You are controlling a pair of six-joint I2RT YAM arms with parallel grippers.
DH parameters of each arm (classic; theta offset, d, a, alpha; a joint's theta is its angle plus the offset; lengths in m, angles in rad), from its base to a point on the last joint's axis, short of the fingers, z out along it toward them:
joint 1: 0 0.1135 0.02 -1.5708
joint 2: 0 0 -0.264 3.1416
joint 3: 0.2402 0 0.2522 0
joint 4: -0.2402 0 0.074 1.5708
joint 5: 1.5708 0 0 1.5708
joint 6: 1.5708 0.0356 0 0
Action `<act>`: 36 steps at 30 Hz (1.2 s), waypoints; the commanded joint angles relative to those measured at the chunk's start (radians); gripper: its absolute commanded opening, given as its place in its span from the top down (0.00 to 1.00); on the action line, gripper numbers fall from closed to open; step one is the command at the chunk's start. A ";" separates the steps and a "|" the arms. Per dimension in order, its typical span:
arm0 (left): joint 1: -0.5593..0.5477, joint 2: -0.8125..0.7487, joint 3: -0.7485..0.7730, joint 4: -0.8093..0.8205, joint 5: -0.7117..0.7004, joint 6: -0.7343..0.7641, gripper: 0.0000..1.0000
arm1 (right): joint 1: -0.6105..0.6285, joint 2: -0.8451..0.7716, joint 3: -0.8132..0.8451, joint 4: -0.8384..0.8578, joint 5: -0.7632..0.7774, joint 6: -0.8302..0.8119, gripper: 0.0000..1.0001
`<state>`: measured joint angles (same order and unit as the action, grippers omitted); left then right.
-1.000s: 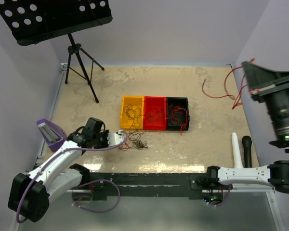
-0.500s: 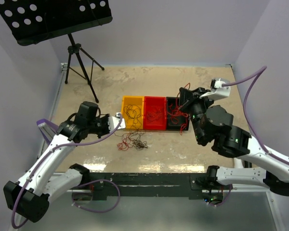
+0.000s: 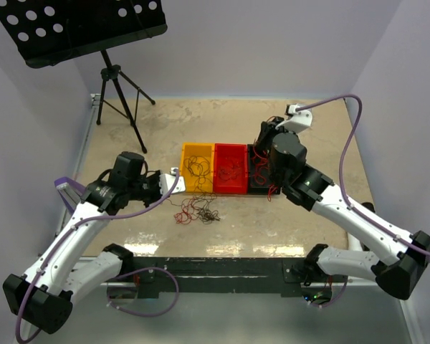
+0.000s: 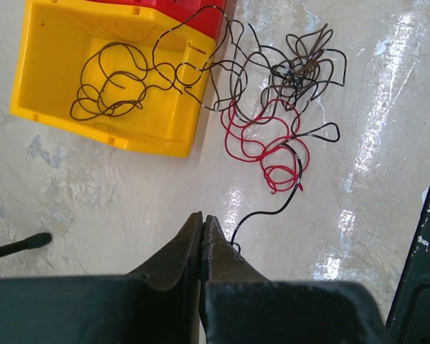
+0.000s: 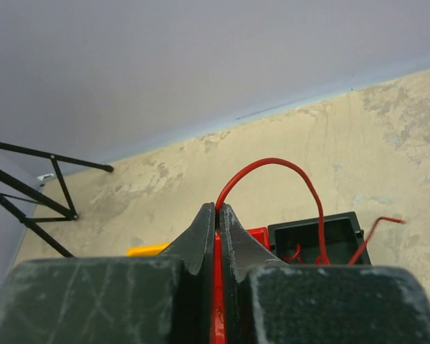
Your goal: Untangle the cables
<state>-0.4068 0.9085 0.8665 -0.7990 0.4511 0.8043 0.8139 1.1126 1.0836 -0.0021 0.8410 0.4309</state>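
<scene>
A loose tangle of red and dark cables (image 3: pixel 199 211) lies on the table in front of three bins: yellow (image 3: pixel 186 152), red (image 3: pixel 229 148) and black (image 3: pixel 252 188). In the left wrist view a dark cable (image 4: pixel 111 86) coils in the yellow bin (image 4: pixel 50 86) and trails over its rim into the tangle. My left gripper (image 4: pixel 202 216) is shut above the table. A black cable (image 4: pixel 272 208) runs from the pile to its right finger and vanishes behind it. Above the black bin (image 5: pixel 344 229), my right gripper (image 5: pixel 216 208) is shut on a red cable (image 5: pixel 276 162) that arcs down into that bin.
A music stand on a tripod (image 3: pixel 118 93) stands at the back left, and one of its feet (image 4: pixel 18 246) shows near my left gripper. A lilac part (image 3: pixel 64 188) sits at the left table edge. A black rail (image 3: pixel 215 269) runs along the near edge. Walls enclose the table.
The right arm swung in from the right edge with the red cable and now hangs over the black bin. The left gripper rose from the tangle towards the yellow bin, then held still.
</scene>
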 commanded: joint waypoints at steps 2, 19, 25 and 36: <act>0.002 -0.017 0.019 0.001 0.023 -0.002 1.00 | -0.076 0.026 -0.036 0.116 -0.091 0.011 1.00; 0.002 -0.010 0.003 0.026 0.014 -0.001 1.00 | -0.145 0.056 -0.194 0.051 -0.157 0.106 1.00; 0.002 -0.005 0.014 0.026 0.020 -0.005 1.00 | -0.153 0.128 -0.206 0.014 -0.160 0.150 1.00; 0.002 0.004 0.081 0.017 0.050 -0.034 1.00 | -0.199 0.361 -0.119 -0.091 -0.148 0.215 1.00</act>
<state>-0.4068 0.9100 0.8780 -0.7975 0.4541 0.8009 0.6273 1.4315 0.9176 -0.0368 0.6888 0.5880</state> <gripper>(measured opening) 0.028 0.015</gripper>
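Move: The right hand, already pinching the red cable, has the black box's middle about 4 cm ahead, 4 cm to its right and 32 cm below. The red box adjoins the black box on its left, about 4 cm ahead and 6 cm left of the hand; the remaining tangle lies about 9 cm back and 17 cm left. From the left hand, the black box is roughly 13 cm ahead, 29 cm right and 14 cm below. Right hand lowers the pinched red cable about 20 cm towards the black box, easing forward, fingers tipping down. ##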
